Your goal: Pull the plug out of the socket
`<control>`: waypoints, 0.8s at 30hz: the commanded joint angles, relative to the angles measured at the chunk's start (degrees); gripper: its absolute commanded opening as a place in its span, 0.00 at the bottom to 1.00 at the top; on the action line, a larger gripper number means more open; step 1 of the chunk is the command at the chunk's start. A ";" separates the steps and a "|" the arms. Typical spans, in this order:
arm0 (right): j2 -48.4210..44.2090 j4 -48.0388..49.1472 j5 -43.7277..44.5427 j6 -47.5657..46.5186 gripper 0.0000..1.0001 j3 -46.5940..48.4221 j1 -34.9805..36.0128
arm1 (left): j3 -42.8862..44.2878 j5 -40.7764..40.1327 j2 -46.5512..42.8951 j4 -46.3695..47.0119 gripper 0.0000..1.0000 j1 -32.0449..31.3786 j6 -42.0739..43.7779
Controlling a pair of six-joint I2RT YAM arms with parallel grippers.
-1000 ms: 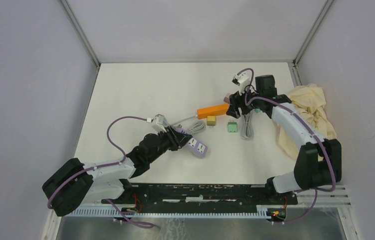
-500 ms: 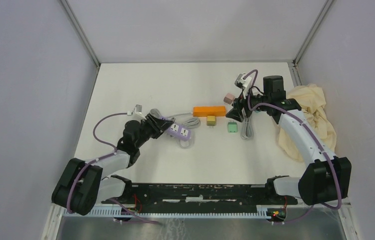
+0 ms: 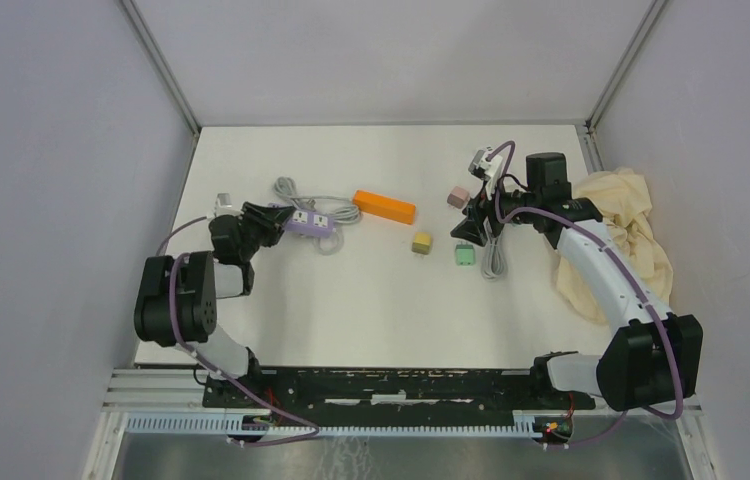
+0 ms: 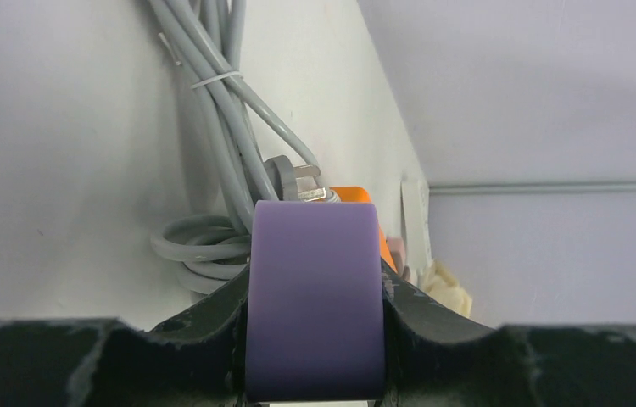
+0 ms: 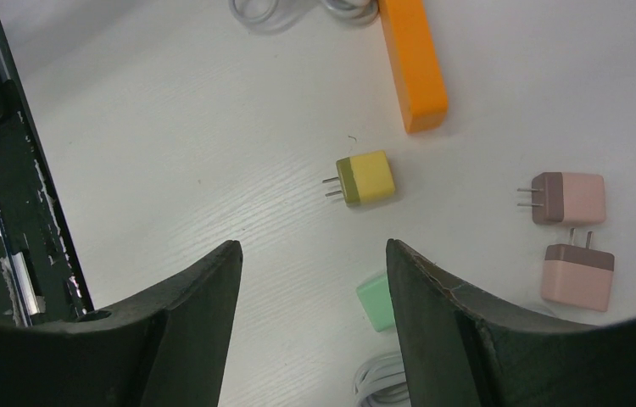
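The socket is a purple power strip (image 3: 309, 222) at the table's left, and my left gripper (image 3: 276, 222) is shut on its near end. In the left wrist view the strip (image 4: 315, 339) fills the gap between the black fingers (image 4: 204, 326), with its grey cord (image 4: 213, 246) and the cord's own plug (image 4: 293, 172) beyond. Loose plugs lie mid-right: a yellow plug (image 5: 364, 180), a green plug (image 5: 378, 303) and two pink plugs (image 5: 567, 197). My right gripper (image 5: 312, 248) hangs open above the table near the green plug (image 3: 464, 255), holding nothing.
An orange block (image 3: 384, 206) lies just right of the strip. A bundled white cable (image 3: 493, 258) sits under the right arm. A crumpled cream cloth (image 3: 631, 225) lies at the right edge. Walls close the table on three sides.
My left arm has swung back and to the left, carrying the strip and its cord from mid-table to the left side. The orange block shifted left too. The right gripper has barely moved.
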 commanded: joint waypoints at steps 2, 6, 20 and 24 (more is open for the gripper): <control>-1.93 0.74 -1.52 -1.03 0.69 -0.31 -0.12 | 4.89 4.70 11.80 21.27 0.03 6.04 -9.79; -1.86 0.74 -1.59 -1.12 0.69 -0.40 -0.16 | 7.95 5.94 18.25 23.57 0.03 7.46 -13.05; -1.61 0.17 -0.74 -1.79 0.69 -0.12 -0.12 | 9.53 -5.36 4.63 -9.58 0.95 7.40 4.43; -2.60 -0.80 0.51 -3.09 0.70 0.42 -0.20 | 9.00 -9.42 -3.84 -18.27 0.99 7.36 8.22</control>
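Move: Still gripping the purple strip near its left end, the left hand has the strip's middle about 4 cm to its right and 1 cm back. The spot where it goes down lies roughly 2 cm ahead, 2 cm right and 3 cm below. The grey cord coil is some 8 cm right and 2 cm ahead, the orange strip about 22 cm right and 3 cm ahead. From the idle right hand that spot is some 37 cm left, 3 cm ahead and 14 cm below. Carrying the purple strip forward and left by about 5 and 4 cm while sinking some 2 cm, the left hand rolls its left side down about 10 degrees and lowers the strip onto the grey cords. It then opens its fingers wide, lets go, rolls back and slips off leftward, dipping slightly before starting to rise and turning counter-clockwise a little. ##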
